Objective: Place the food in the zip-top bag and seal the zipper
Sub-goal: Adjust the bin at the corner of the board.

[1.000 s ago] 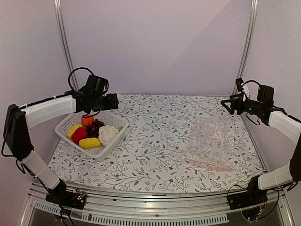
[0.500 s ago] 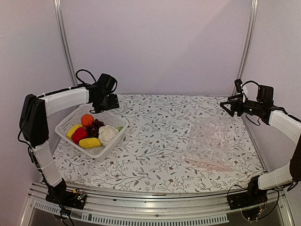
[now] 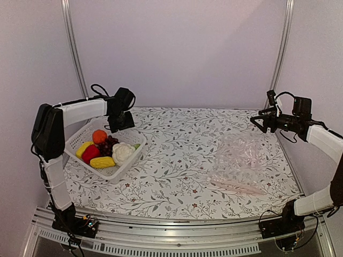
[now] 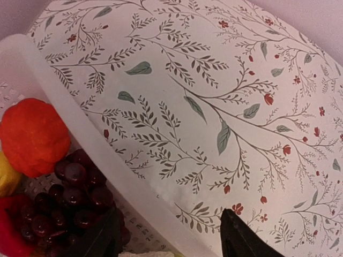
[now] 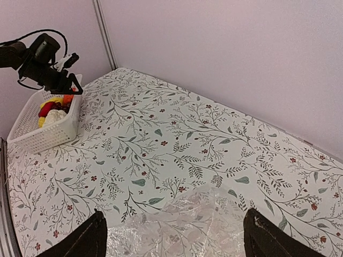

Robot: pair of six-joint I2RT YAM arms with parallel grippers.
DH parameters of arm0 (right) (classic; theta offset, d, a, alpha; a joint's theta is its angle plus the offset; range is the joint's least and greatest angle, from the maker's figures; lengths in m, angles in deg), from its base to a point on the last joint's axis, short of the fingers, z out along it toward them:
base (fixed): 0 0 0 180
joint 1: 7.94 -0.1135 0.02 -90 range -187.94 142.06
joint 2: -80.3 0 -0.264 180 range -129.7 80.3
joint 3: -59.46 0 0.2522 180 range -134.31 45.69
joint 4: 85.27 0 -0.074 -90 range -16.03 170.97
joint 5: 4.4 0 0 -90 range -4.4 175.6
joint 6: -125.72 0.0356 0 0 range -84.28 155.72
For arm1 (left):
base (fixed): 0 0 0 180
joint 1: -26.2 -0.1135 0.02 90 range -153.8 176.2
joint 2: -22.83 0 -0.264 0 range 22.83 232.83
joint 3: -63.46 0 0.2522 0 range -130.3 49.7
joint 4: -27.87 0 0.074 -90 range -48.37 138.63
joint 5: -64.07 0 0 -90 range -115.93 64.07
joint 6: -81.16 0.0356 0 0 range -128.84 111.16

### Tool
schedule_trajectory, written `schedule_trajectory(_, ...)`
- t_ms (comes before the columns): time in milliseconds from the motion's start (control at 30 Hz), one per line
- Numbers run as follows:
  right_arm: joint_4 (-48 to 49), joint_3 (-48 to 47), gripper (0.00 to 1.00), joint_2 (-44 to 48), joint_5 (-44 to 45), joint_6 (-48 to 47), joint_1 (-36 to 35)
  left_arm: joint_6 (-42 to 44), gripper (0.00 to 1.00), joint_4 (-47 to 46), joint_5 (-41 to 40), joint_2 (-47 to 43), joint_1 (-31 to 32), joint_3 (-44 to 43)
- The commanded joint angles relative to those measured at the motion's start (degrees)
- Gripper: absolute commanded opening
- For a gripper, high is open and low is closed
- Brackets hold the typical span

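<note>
The food lies in a white slotted basket (image 3: 124, 165) at the left: orange piece (image 3: 99, 136), purple grapes (image 3: 107, 145), white cauliflower (image 3: 122, 152), red fruit (image 3: 90, 153), yellow corn (image 3: 102, 162). My left gripper (image 3: 119, 124) hangs open and empty over the basket's far rim. In the left wrist view the gripper (image 4: 169, 241) straddles the rim (image 4: 80, 128), next to the orange piece (image 4: 32, 136) and grapes (image 4: 75, 198). The clear zip-top bag (image 3: 241, 160) lies flat at the right, its pinkish zipper (image 3: 236, 186) toward me. My right gripper (image 3: 257, 119) is open above the bag's far side (image 5: 187, 225).
The floral tablecloth (image 3: 177, 155) covers the table between the basket and the bag. Metal frame posts (image 3: 72, 48) stand at the back corners. The right wrist view shows the basket (image 5: 45, 128) and the left arm (image 5: 43, 59) far off.
My left arm has swung back and its wrist has turned down toward the basket's far rim. The food, the bag and the right arm have hardly moved.
</note>
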Motion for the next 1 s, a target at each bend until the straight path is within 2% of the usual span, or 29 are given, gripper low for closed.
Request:
schedule_trajectory(0,-1.47,-1.86,0.86,-0.07,-1.39,-0.51,-0.23,0.13,0.61,0.79,1.51,2.58,0.99,-2.35)
schedule_trajectory(67,-1.49,-1.86,0.86,-0.05,-1.35,-0.63,-0.20,0.13,0.60,0.60,1.19,3.00,1.96,-2.87)
schedule_trajectory(333,-1.69,-1.95,0.86,-1.00,-1.64,-0.58,-0.20,0.68,0.38,0.61,2.58,3.83,7.15,-4.46)
schedule_trajectory(767,-1.83,-2.11,0.86,-2.05,-1.71,-0.36,-0.20,-1.33,0.32,-2.73,4.03,2.99,22.92,-1.24)
schedule_trajectory(967,-1.87,-2.20,0.86,-3.41,-2.00,0.15,-0.20,3.60,0.34,-5.98,6.41,3.74,29.54,-2.76)
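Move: The bin's far right rim lies just under the left hand's open fingers, about 1 cm to the right and 1 cm below; the bin's middle is some 8 cm back, 9 cm left and 5 cm lower. Inside, the cauliflower sits about 9 cm back and 1 cm left, the grapes 5 cm back and 8 cm left, the orange pumpkin 2 cm back and 12 cm left. From the right hand that rim is roughly 8 cm ahead, 58 cm left and 14 cm lower. The bin's far right rim is pinched between the left fingers, which settle about 1 cm onto it while closing from well open. Keeping that grip at nearly level height, the left hand drags the bin rightward, gathering speed, some 20 cm towards the bag's side of the table and, later on, about 10 cm back, turning clockwise by roughly 25 degrees. ##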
